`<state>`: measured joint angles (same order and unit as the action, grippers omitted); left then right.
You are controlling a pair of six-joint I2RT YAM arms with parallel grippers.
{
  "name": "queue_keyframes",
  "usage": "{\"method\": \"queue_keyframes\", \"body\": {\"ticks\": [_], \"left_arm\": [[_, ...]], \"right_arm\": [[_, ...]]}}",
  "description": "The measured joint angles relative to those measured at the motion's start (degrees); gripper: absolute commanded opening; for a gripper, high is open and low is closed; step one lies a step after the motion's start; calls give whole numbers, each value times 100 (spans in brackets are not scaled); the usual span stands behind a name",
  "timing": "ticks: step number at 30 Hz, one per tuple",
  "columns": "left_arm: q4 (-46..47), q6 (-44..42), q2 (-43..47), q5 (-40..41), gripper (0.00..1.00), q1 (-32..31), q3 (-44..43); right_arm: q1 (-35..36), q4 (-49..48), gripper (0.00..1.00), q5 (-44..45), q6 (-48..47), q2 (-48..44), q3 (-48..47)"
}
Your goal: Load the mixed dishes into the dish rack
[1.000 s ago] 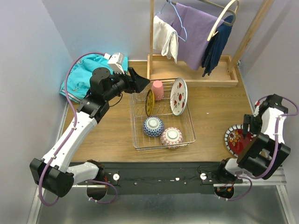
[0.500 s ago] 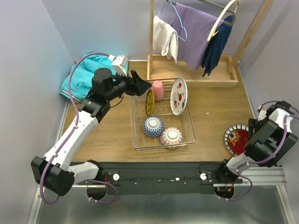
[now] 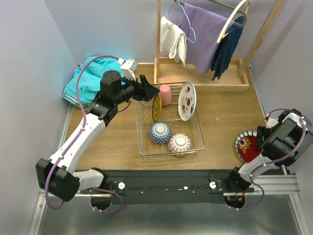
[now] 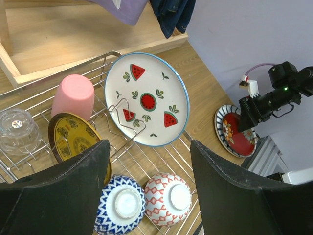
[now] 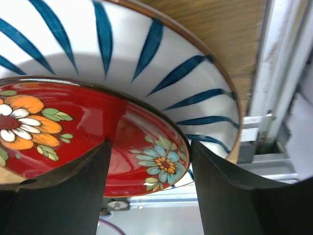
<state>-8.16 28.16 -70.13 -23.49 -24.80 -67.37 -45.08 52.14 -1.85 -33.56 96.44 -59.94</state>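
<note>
The silver wire dish rack [image 3: 201, 133] holds a pink cup [image 3: 165, 94], an upright yellow plate [image 3: 156, 107], a white fruit plate [image 3: 187, 101], a blue-patterned bowl [image 3: 160, 132] and a pink-patterned bowl [image 3: 179, 143], both bowls upside down. A clear glass [image 4: 17, 129] sits in its far left corner. My left gripper [image 3: 149, 90] hovers open above that corner, empty. The red plate [image 3: 246, 147] lies on a larger blue-striped white plate at the table's right edge. My right gripper [image 3: 261, 138] is low at its outer side, jaws open astride the red plate's edge [image 5: 161, 156].
A wooden clothes rack [image 3: 198, 81] hung with garments stands behind the dish rack. A teal cloth [image 3: 85, 81] is heaped at the back left. The table's right edge and a metal rail [image 5: 279, 73] run just beside the red plate.
My right arm has dropped to the red plate's outer edge, its jaws narrowing a little. My left gripper has crept slightly right.
</note>
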Motion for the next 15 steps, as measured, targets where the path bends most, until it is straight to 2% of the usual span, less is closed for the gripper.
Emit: {"method": "queue_keyframes", "body": {"ticks": [1,3,6,7,9,10,15], "left_arm": [[-17,-24,-4,0,75,0,0],[-46,-66,-13,0,75,0,0],[-98,-96,-31,0,75,0,0],[-103,-96,-42,0,75,0,0],[-103,-98,-52,0,75,4,0],[-98,-98,-61,0,75,4,0],[-87,-92,-61,2,75,4,9]], "right_arm": [[-7,48,67,-26,4,48,-28],[-35,103,66,-81,9,101,-63],[-66,149,52,-157,2,131,-94],[-74,173,38,-214,2,149,-109],[-87,216,30,-308,15,177,-142],[-90,229,20,-369,22,184,-151],[-116,562,4,-1001,50,275,-293]]}}
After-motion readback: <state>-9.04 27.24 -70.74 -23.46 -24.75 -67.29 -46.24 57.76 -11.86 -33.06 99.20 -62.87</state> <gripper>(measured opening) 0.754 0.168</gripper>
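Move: The red flowered plate is right beside the right hand, its middle about 7 cm left and 1 cm nearer the base, about 1 cm below; its right rim already lies between the open fingers. The larger striped plate sits under it, centred some 8 cm left and 2 cm back, 2 cm down. The dish rack's middle is roughly 59 cm left and 14 cm ahead. From the left hand, the red plate is about 73 cm right, 19 cm back and 32 cm lower. The right fingers close from wide open to nearly shut on the right rim of the red plate, pushing the plate left as they come together. The hand first stays low, then shifts about 2.5 cm left and 1 cm forward, its downward-pointing tips swinging some 10 degrees to the left. ##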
